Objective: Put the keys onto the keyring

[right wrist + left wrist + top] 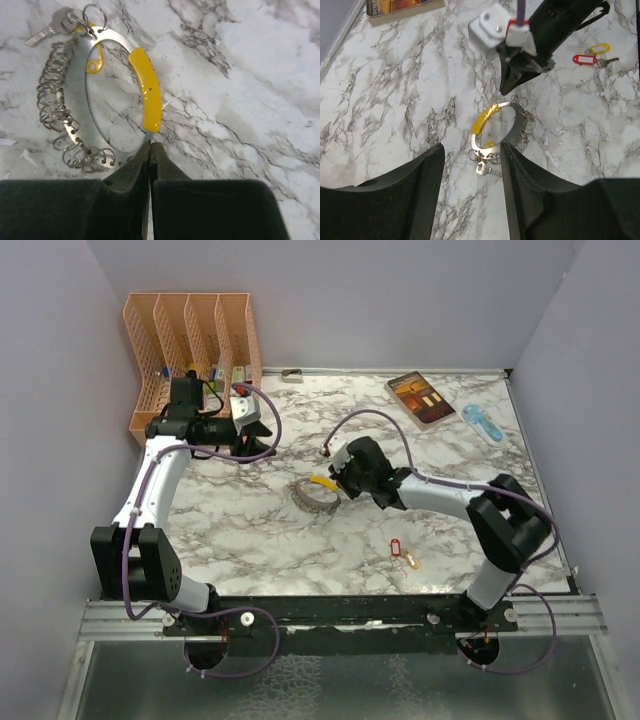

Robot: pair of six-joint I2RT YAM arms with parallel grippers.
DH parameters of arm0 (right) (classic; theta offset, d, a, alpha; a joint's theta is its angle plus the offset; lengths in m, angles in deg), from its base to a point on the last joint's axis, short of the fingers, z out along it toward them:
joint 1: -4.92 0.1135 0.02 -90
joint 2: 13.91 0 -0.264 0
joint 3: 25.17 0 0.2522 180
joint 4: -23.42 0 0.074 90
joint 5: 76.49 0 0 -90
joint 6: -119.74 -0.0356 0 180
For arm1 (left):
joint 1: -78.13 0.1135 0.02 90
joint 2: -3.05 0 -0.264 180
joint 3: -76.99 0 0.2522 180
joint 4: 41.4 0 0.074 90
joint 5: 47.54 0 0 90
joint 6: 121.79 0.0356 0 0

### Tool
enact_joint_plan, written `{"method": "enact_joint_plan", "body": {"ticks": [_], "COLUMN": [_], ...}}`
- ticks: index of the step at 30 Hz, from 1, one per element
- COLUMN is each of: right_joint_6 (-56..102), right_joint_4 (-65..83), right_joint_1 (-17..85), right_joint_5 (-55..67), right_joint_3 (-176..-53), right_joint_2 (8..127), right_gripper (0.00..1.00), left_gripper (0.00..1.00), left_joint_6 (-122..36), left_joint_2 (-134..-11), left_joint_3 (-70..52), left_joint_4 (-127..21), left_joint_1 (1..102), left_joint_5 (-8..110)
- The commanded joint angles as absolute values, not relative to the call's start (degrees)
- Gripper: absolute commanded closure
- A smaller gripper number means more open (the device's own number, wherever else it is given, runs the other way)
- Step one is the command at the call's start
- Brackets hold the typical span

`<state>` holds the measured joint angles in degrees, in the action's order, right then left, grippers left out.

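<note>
The keyring (316, 494) lies flat mid-table, a silvery oval band with a yellow segment (148, 95) and several small wire rings; one silver key (42, 34) hangs on it. My right gripper (150, 149) is shut, its tips empty just above the keyring's thin metal band just below the yellow segment, as the left wrist view also shows (508, 89). My left gripper (470, 200) hovers open above the keyring (502, 127), nothing between its fingers. Two loose keys with a red tag (395, 545) and a yellow tag (411, 561) lie near the front right.
An orange file organiser (190, 330) stands at the back left. A book (420, 400) and a blue plastic object (483, 423) lie at the back right. Grey walls close in the table on three sides.
</note>
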<state>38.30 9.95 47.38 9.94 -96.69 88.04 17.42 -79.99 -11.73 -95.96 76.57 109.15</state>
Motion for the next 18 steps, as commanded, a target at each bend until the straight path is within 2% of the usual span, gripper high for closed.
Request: {"method": "enact_joint_plan", "body": {"ticks": [1,4,5,8,10,14,18], "right_joint_6": [38.2,38.3,38.7,38.8,37.4,34.1,35.3], "right_joint_4": [14.3,15.8,15.1,11.8,9.9,10.1,11.3], "right_joint_1": [47.4,47.4,47.4,47.4,47.4,47.6,48.6], "right_joint_5": [12.6,12.1,10.7,4.7,0.4,-5.7,-7.0], "right_joint_3": [-93.7,-91.6,-91.8,-95.0,-98.3,-103.5,-107.4], "right_joint_2": [76.3,71.1,70.5,73.0,77.2,85.9,92.1], "right_gripper": [0.99,0.98,0.94,0.73,0.65,0.58,0.56], "left_gripper": [0.49,0.48,0.48,0.48,0.48,0.48,0.49], "left_joint_6": [15.9,14.1,14.2,12.5,9.3,3.9,-0.3], "left_joint_2": [-79.2,-79.7,-79.9,-80.0,-79.5,-78.4,-77.6], "left_joint_3": [-10.6,-9.7,-9.5,-8.5,-7.6,-4.3,-2.5], "left_joint_4": [-92.5,-89.7,-89.3,-87.1,-84.0,-78.8,-74.4], "left_joint_1": [76.8,76.7,76.7,76.7,76.9,77.9,80.3], "left_joint_5": [109.0,108.6,108.6,107.8,105.0,99.6,96.6]}}
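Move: The keyring lies flat, its middle about 5 cm left of the right hand's shut fingertips, 1 cm back and 3 cm below. Its yellow grip is 3 cm left and 2 cm ahead; the key already on it sits at the far end, about 9 cm left and 2 cm ahead. A loose red-tagged key lies some 13 cm right and 11 cm back. From the left hand the keyring is roughly 8 cm right, 1 cm back, 24 cm below. Clear of the table, the right hand lifts steeply away from the near end of the keyring, some 11 cm, then swings about 6 cm left and sinks back half that height over it, fingers opening to a little under half, the wrist rolling some 10 degrees with its left side up. The left hand, still half open, sinks and eases forward and left, turning counter-clockwise. ##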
